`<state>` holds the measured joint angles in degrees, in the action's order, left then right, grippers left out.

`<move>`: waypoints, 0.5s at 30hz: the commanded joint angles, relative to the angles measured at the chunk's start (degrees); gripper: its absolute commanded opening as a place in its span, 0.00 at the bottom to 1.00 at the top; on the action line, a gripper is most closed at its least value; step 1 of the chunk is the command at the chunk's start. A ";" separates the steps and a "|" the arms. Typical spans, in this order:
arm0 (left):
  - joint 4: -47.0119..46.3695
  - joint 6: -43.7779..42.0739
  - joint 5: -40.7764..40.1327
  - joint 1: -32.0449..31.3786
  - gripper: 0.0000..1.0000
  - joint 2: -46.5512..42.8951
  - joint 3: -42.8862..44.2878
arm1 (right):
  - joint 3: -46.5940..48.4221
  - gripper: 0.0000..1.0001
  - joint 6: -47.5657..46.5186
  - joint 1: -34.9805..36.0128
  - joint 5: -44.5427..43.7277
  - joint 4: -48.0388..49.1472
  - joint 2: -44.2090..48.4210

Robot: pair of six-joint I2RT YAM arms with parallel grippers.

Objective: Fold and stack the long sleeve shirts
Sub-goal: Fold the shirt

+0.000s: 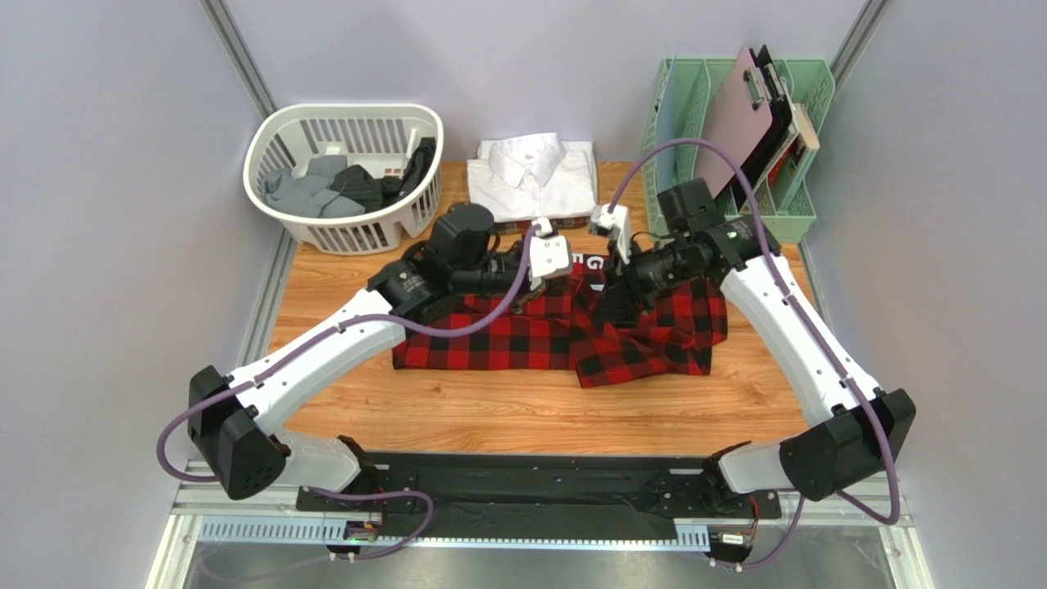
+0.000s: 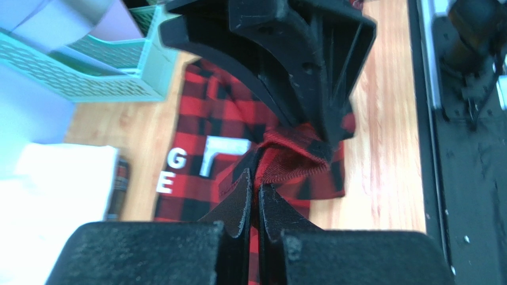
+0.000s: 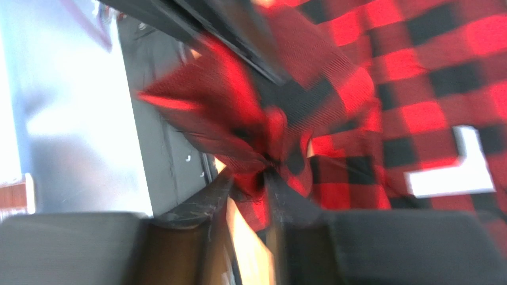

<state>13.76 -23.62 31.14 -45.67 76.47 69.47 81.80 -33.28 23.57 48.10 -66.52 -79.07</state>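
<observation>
The red-and-black checked flannel shirt [image 1: 516,344] lies crumpled across the middle of the table. My left gripper [image 1: 568,292] [image 2: 257,178] is shut on a raised fold of the flannel [image 2: 297,157]. My right gripper [image 1: 611,301] [image 3: 249,177] faces it from the other side. Its jaws stand apart with a bunch of the same cloth [image 3: 262,136] between the tips; that view is blurred. A folded white shirt [image 1: 535,172] [image 2: 65,172] sits at the back. A strip of dark plaid cloth [image 2: 121,184] shows at its edge.
A white laundry basket [image 1: 277,141] with dark clothes stands at the back left. A green file rack [image 1: 799,209] holding a clipboard [image 1: 756,111] stands at the back right. White letter markings [image 2: 177,159] show by the flannel. Grey walls close in both sides.
</observation>
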 commanded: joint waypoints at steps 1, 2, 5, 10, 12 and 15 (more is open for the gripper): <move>3.72 5.85 -3.69 3.74 0.00 5.15 10.66 | 5.55 0.46 7.78 -9.74 -1.68 4.90 1.99; 4.51 6.12 -4.76 4.62 0.00 6.92 15.73 | 6.96 0.48 8.40 -11.95 -1.25 4.91 1.64; 6.10 6.13 -9.15 7.70 0.00 14.74 26.01 | 9.94 0.62 11.21 -20.82 -0.46 5.35 1.20; 4.53 5.34 -15.12 10.51 0.00 28.44 41.42 | 10.84 0.67 12.80 -32.61 0.68 4.83 1.19; 3.65 4.81 -16.71 11.12 0.00 32.32 48.98 | 8.05 0.66 12.10 -33.41 0.33 4.39 1.98; 0.59 3.41 -18.65 12.00 0.00 38.83 56.64 | 2.61 0.64 10.69 -33.68 -0.20 3.86 3.21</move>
<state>18.26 -19.49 16.88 -34.37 110.48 116.90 89.47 -22.57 -10.26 47.35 -62.13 -78.39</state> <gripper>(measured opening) 0.010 0.653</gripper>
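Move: Holding the cuff end of the plaid shirt's sleeve, the left hand has the white folded shirts about 29 cm ahead, 4 cm to its left and 23 cm below; the white lettering lies some 14 cm ahead, 6 cm right and 26 cm below. From the right hand, the plaid shirt's right end is roughly 12 cm ahead, 19 cm right and 23 cm below, and the green rack's middle some 36 cm ahead, 24 cm right and 16 cm below. Keeping its pinch on the sleeve's cuff end, the left hand sweeps quickly forward about 22 cm towards the white folded shirts, rising some 8 cm mostly early on and swinging roughly 25 degrees counter-clockwise, so that the cloth is drawn up and away from the plaid shirt lying on the table. The right hand, its fingers already parting, opens further and comes free of the same cloth, going about 15 cm right and 11 cm forward with a slight rise towards the plaid shirt's right end, turning some 40 degrees clockwise. ##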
